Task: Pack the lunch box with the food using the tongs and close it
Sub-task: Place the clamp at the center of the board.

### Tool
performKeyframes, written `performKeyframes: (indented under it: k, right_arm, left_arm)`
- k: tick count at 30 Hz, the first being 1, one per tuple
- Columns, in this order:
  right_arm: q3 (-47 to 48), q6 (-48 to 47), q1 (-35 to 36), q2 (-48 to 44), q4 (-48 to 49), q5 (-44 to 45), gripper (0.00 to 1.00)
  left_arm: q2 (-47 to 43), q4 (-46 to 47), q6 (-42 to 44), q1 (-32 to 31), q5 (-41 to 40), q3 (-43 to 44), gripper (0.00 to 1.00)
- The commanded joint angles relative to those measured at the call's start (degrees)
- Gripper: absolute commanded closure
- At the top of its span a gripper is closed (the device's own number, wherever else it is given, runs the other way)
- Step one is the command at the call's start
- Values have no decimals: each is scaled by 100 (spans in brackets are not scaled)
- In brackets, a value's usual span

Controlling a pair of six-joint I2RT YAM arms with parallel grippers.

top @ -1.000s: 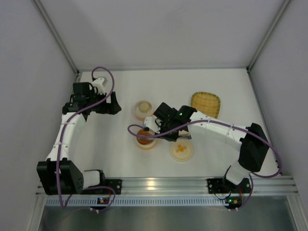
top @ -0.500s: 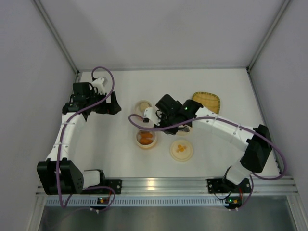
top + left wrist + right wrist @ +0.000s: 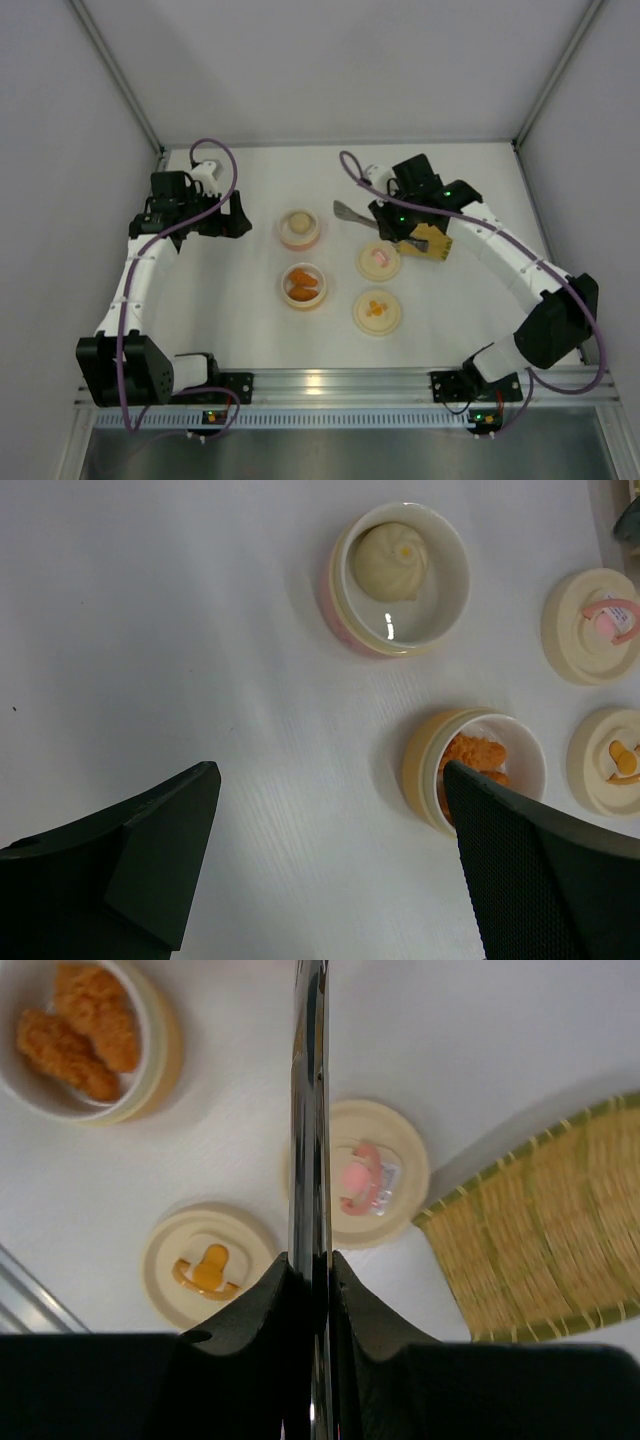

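My right gripper (image 3: 385,216) (image 3: 310,1260) is shut on the grey metal tongs (image 3: 348,211) (image 3: 308,1100), which it holds in the air at the back right, tips pointing left. The tongs' arms are pressed together with nothing between them. A pale cream ball (image 3: 299,221) (image 3: 384,550) sits in the pink lunch box bowl (image 3: 300,238) (image 3: 345,615). Orange chunks (image 3: 303,282) (image 3: 478,752) (image 3: 85,1025) lie in the orange lunch box bowl (image 3: 303,300) (image 3: 420,770). My left gripper (image 3: 236,214) (image 3: 330,810) hangs open and empty to the left of both bowls.
Two cream lids lie right of the bowls: one with a pink mark (image 3: 379,260) (image 3: 360,1172) (image 3: 592,625), one with an orange mark (image 3: 378,311) (image 3: 208,1265) (image 3: 610,773). The yellow woven tray (image 3: 432,243) (image 3: 550,1220) lies partly under my right arm. Walls stand on three sides.
My right arm has lifted the tongs away from the orange bowl and swung them back and to the right, above the pink-marked lid and the tray. The left arm has not moved.
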Motion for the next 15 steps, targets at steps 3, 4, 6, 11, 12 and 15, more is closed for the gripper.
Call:
performKeyframes:
  k: [3,4,6,11,12,15]
  right_arm:
    - [-720,683,-1411,-1079,748,246,95]
    - [-809,692,-1659,-1176,826,309,94]
    - [-1046,692,-2517,-1396,897,501,92]
    - [-1705,262,-4171,-1511,1476,1047,89]
    - [-1776,183,-4349,-1450,1556,1048,89]
    - [-1900,-37,-4912,-1046,1811,1057,89]
  left_arm:
    - [-242,347,-35,31,19,-2,2]
    - [-233,364,-52,31,10,-2,2]
    - [-233,434,-131,31,10,-11,2]
    - [-154,619,-246,31,19,-37,2]
    - [-137,637,-246,39,2,-28,2]
    - [-66,724,-411,31,-7,-11,2]
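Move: The right hand already holds the clamp, and the bare stretch of white board it is being taken to lies about 30 cm to its right, some 4 cm farther out and about 18 cm below. On the way, the bamboo tray is centred about 12 cm to the right and 6 cm ahead; the lid with the pink figure is almost underneath, some 3 cm back and 1 cm left. From the idle left hand, that bare stretch is roughly 68 cm to the right, about level. The right hand keeps its grip on the clamp and sweeps it fast to the right, about 29 cm and only some 4 cm forward, over the bamboo tray and away from the food bowls to the bare board near the right edge. As it goes, the wrist turns clockwise by some 50 degrees, swinging the clamp's far end from leftward to mostly forward, and the hand rises slightly before dipping about 3 cm towards the board over the last stretch. ##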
